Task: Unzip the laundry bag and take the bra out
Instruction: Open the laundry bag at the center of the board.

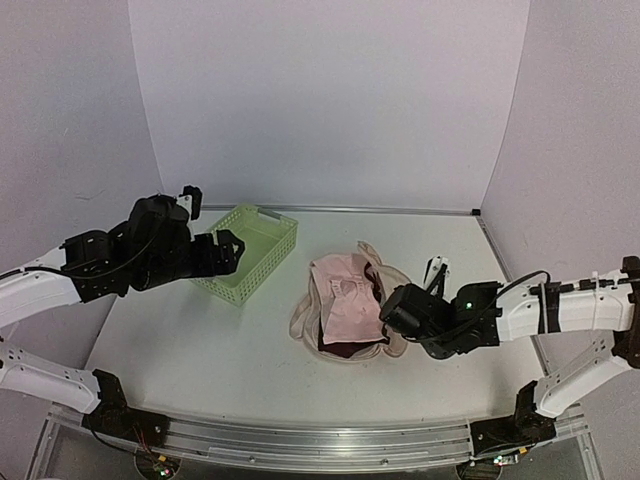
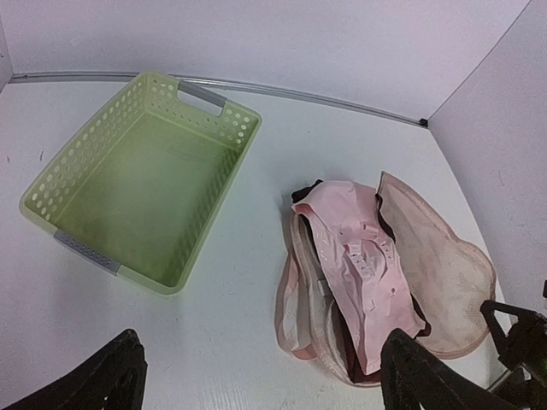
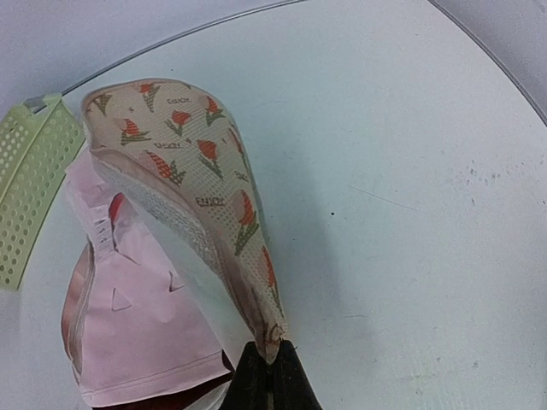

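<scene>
The laundry bag (image 1: pixel 302 318) lies unzipped in the middle of the table. Its printed upper flap (image 3: pixel 205 171) is lifted and held up to the right. My right gripper (image 3: pixel 273 359) is shut on that flap's edge, seen from above (image 1: pixel 390 312) at the bag's right side. Inside the bag, dark maroon fabric of the bra (image 2: pixel 349 359) shows at the edges under a pale pink layer (image 2: pixel 359 256). I cannot tell whether the two are one piece. My left gripper (image 2: pixel 269 376) hangs open and empty, high above the table near the basket (image 1: pixel 210 222).
A light-green lattice basket (image 1: pixel 285 225) stands empty at the bag's left, near the back wall. It fills the upper left of the left wrist view (image 2: pixel 242 115). Walls close the table at the back and on both sides.
</scene>
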Controlling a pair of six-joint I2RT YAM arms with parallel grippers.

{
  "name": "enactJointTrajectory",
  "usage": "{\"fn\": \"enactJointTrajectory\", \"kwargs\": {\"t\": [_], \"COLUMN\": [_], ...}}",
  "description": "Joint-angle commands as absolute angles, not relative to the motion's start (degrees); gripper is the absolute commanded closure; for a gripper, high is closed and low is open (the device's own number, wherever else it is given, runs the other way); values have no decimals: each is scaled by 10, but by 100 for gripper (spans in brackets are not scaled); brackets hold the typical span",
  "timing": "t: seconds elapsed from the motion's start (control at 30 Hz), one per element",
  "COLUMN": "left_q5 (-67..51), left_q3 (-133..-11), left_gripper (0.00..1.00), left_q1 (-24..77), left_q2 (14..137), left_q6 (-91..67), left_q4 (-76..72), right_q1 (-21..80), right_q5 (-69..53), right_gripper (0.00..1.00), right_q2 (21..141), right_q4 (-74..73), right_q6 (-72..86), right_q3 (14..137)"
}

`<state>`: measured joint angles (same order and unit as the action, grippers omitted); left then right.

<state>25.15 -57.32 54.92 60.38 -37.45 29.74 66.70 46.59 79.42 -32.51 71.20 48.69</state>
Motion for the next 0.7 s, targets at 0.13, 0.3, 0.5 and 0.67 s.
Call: {"fn": "enactJointTrajectory", "kwargs": {"t": [0.13, 0.3, 0.5, 0.67], "left_q5": [250, 247, 247, 252], "left_q3": [-608, -615, -628, -631], "left_gripper": [5, 5, 5, 5], "left_q1": [546, 546, 546, 545], "left_q2": [620, 639, 654, 660], "left_q6": [-370, -368, -364, -361], "left_q4": [275, 273, 272, 271], "right_q1": [642, 619, 609, 604], "right_q5": [503, 495, 497, 505], "right_gripper": [93, 83, 60, 49], "right_q2": [741, 727, 697, 655], "right_q4": [-316, -315, -316, -319], "right_q6": [821, 855, 855, 832], "right_q3": [421, 362, 329, 315]}}
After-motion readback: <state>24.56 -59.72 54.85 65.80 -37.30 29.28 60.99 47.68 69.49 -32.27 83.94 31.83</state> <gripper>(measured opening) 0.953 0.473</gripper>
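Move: The right hand holds the near right part of the laundry bag's lid edge. The clear table right of the bag, where the lid goes, has its middle some 11 cm ahead, 4 cm to the right and 9 cm below. The bag body lies about 10 cm ahead and 13 cm left, 7 cm below; the pink bra in it 10 cm ahead, 12 cm left, 5 cm below. From the left hand that clear patch is about 9 cm ahead, 41 cm right, 23 cm down. The right hand swings the half-raised lid over to the right, away from the bra and bag body, about 9 cm across and from early on also sinking some 5 cm towards the bare table, while the wrist turns roughly 15 degrees clockwise. Its shut fingers open to nearly half on the way and let go of the lid's edge, which ends still between the spread fingertips, as the empty, open left hand eases a couple of centimetres right, forward and down. ##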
